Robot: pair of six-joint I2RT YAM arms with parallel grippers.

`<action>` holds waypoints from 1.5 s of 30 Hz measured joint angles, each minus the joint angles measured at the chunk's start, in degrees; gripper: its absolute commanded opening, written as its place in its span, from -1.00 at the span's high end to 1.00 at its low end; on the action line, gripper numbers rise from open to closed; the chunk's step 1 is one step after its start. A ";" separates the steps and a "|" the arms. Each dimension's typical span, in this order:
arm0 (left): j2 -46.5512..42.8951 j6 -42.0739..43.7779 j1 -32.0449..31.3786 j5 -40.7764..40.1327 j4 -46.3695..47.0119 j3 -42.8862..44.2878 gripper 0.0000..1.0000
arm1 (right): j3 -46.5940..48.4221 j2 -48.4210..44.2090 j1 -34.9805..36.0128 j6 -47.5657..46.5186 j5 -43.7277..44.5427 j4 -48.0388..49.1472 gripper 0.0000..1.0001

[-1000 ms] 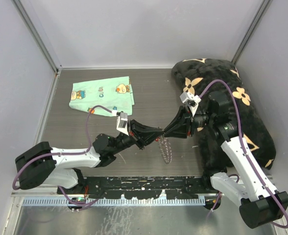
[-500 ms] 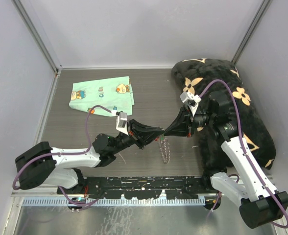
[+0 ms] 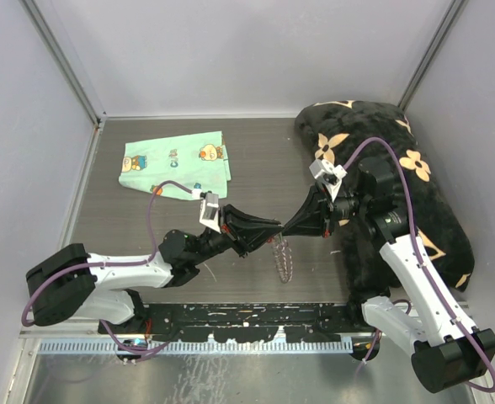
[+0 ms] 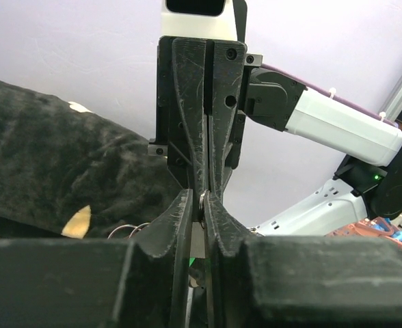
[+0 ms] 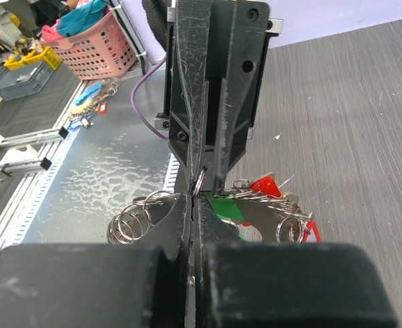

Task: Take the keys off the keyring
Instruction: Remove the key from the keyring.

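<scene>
My two grippers meet tip to tip above the table's middle. The right gripper (image 3: 285, 227) (image 5: 193, 201) is shut on a small silver ring (image 5: 198, 183) at the top of the bunch. That same ring (image 4: 202, 201) stands between the fingers of the left gripper (image 3: 273, 225) (image 4: 199, 203), whose jaws are a narrow gap apart. Below the tips hangs the keyring (image 3: 286, 259) with its fringe of small rings (image 5: 132, 219). The keys (image 5: 264, 186) show red and green heads and dangle beside the right fingers.
A mint-green printed cloth (image 3: 176, 164) lies at the back left. A black flower-print cushion (image 3: 391, 160) fills the right side, under the right arm. A black rail (image 3: 247, 318) runs along the near edge.
The right gripper has closed onto the small ring. The left jaws have parted slightly. Both arms and the hanging bunch have hardly moved.
</scene>
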 measured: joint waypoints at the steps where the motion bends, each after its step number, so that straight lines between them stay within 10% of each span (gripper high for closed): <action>1: 0.00 -0.20 0.00 0.09 -0.09 0.00 0.59 | -0.04 0.00 0.02 -0.09 -0.22 0.00 0.98; 19: -11.63 0.52 0.09 1.49 -10.75 0.00 0.13 | -0.37 0.13 0.33 -2.23 -1.14 -0.20 0.99; 27: -23.15 10.10 0.09 4.39 -39.93 6.88 -0.16 | -0.24 0.13 -0.11 -6.75 -0.28 -3.23 0.98; 45: -25.35 26.27 0.70 8.11 -77.15 22.49 -0.45 | 33.11 14.82 9.55 -55.71 31.80 -55.67 0.98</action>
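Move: The keyring sits right at both hands' fingertips, about 1 cm to the right of the left hand's point, level with it and at the same height. From the right hand it is some 1 cm to the left, level and at the same height. From the right hand the coloured tags hang roughly 4 cm below, 1 cm ahead and 2 cm left; the ring chain hangs about 4 cm back and 7 cm below, straight in line sideways. Left hand opens wide, withdrawing some 5 cm leftward; right keeps pinching the keyring, going forward and tipping down. ##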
